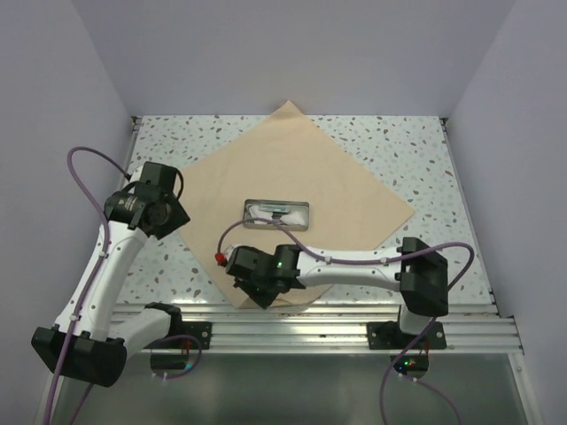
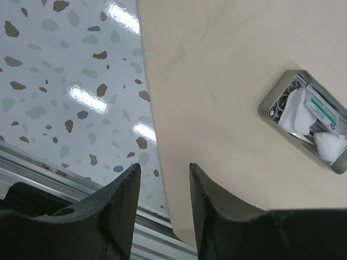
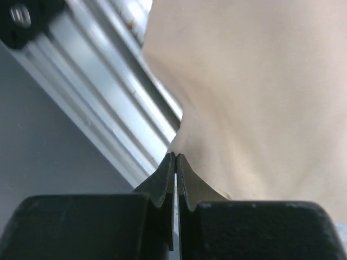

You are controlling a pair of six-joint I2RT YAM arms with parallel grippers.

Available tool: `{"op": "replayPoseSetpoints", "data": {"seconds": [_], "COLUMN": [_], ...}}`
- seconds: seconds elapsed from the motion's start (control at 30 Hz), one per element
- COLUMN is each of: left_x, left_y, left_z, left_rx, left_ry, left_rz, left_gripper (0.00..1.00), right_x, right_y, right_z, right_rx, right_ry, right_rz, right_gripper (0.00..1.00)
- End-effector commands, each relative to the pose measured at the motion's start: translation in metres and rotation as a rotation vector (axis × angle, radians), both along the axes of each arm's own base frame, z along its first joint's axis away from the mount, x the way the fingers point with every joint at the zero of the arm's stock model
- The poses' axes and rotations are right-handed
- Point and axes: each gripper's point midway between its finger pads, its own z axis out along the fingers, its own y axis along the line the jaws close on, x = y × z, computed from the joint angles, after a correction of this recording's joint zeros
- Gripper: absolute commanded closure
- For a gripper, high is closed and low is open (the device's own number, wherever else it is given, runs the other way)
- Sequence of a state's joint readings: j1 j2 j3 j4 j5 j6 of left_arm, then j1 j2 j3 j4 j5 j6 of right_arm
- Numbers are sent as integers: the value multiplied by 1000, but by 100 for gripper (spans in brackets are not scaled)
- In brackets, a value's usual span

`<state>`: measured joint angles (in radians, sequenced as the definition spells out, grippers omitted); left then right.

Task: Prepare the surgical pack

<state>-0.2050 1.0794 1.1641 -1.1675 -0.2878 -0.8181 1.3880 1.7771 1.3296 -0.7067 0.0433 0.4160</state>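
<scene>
The tan wrap sheet (image 1: 292, 159) of the surgical pack lies as a diamond on the speckled table. Near its middle sits a small steel tray (image 1: 276, 214) holding white gauze (image 2: 295, 111) and steel instruments. My right gripper (image 3: 176, 157) is shut on the sheet's near corner, and the cloth (image 3: 255, 97) puckers up into the fingertips. In the top view that gripper (image 1: 259, 290) is low at the table's front edge. My left gripper (image 2: 164, 170) is open above the sheet's left edge (image 2: 227, 65), holding nothing, and shows at the left in the top view (image 1: 174, 212).
An aluminium rail (image 1: 337, 323) runs along the table's near edge, right beside the pinched corner (image 3: 108, 92). Bare speckled tabletop (image 2: 65, 81) lies to the left of the sheet. Purple cables (image 1: 84, 159) loop off both arms. Grey walls enclose the table.
</scene>
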Motion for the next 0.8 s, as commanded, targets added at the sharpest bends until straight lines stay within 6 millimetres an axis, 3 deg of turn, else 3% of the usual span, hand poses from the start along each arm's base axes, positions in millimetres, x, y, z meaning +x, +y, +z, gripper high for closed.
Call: {"op": "replayPoseSetpoints", "data": {"seconds": [0.0,0.07,0.13,0.17,0.23,0.3,0.33,0.37,0.4,0.43,0.47,0.67,0.77], "left_x": [18,21,25,26,32,39,43,47,52,58,60,77,83], "left_y": [4,3,2,2,0,-1,-1,-2,-3,-5,-5,-8,-7], "left_z": [23,26,25,24,23,21,21,20,16,17,15,-13,-23], "left_rx": [18,20,23,22,26,36,44,47,52,55,60,77,81], "left_ry": [-99,-104,-100,-98,-94,-90,-91,-93,-83,-89,-79,-7,13], "left_rz": [9,4,-5,-9,-30,-42,-55,-67,-77,-95,-101,-122,-128], "left_gripper": [55,55,55,55,55,55,55,55,55,55,55,55,55], "right_x": [54,93,127,143,178,207,227,241,254,273,289,371,398], "right_y": [0,-4,-14,-9,-20,-17,-20,-15,-14,-19,-15,-22,-28], "right_z": [61,84,95,112,116,136,130,145,148,131,152,144,150], "right_rx": [106,135,127,158,137,179,166,200,205,156,196,217,256], "right_ry": [-78,-128,-163,-196,-216,-252,-254,-284,-302,-290,-325,-369,-399], "right_rz": [-129,-185,-241,-250,-320,-351,-378,-380,-396,-428,-443,-553,-596], "right_gripper": [100,100,100,100,100,100,100,100,100,100,100,100,100]}}
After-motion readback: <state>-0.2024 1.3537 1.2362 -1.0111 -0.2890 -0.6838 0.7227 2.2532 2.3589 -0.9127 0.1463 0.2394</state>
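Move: Ahead of the right hand, which already pinches the cloth's near corner at the table's front edge, the open tray lies about 24 cm out, 5 cm to the right and some 6 cm lower. The green-striped packet in it sits 1 cm farther out and 1 cm left of the tray's middle. The cloth's far corner is roughly 58 cm ahead, 8 cm right. From the left hand the tray lies about 6 cm ahead, 24 cm right and 17 cm below. Sweeping the pinched corner fast forward and up, the right hand carries it over and past the tray, some 37 cm out, climbing about 15 cm before sinking 3 cm. It keeps its grip while turning some 30 degrees clockwise, fingers swinging forward. The left hand, empty and still half open, eases 6 cm forward, rises slightly, then sinks towards the table. ##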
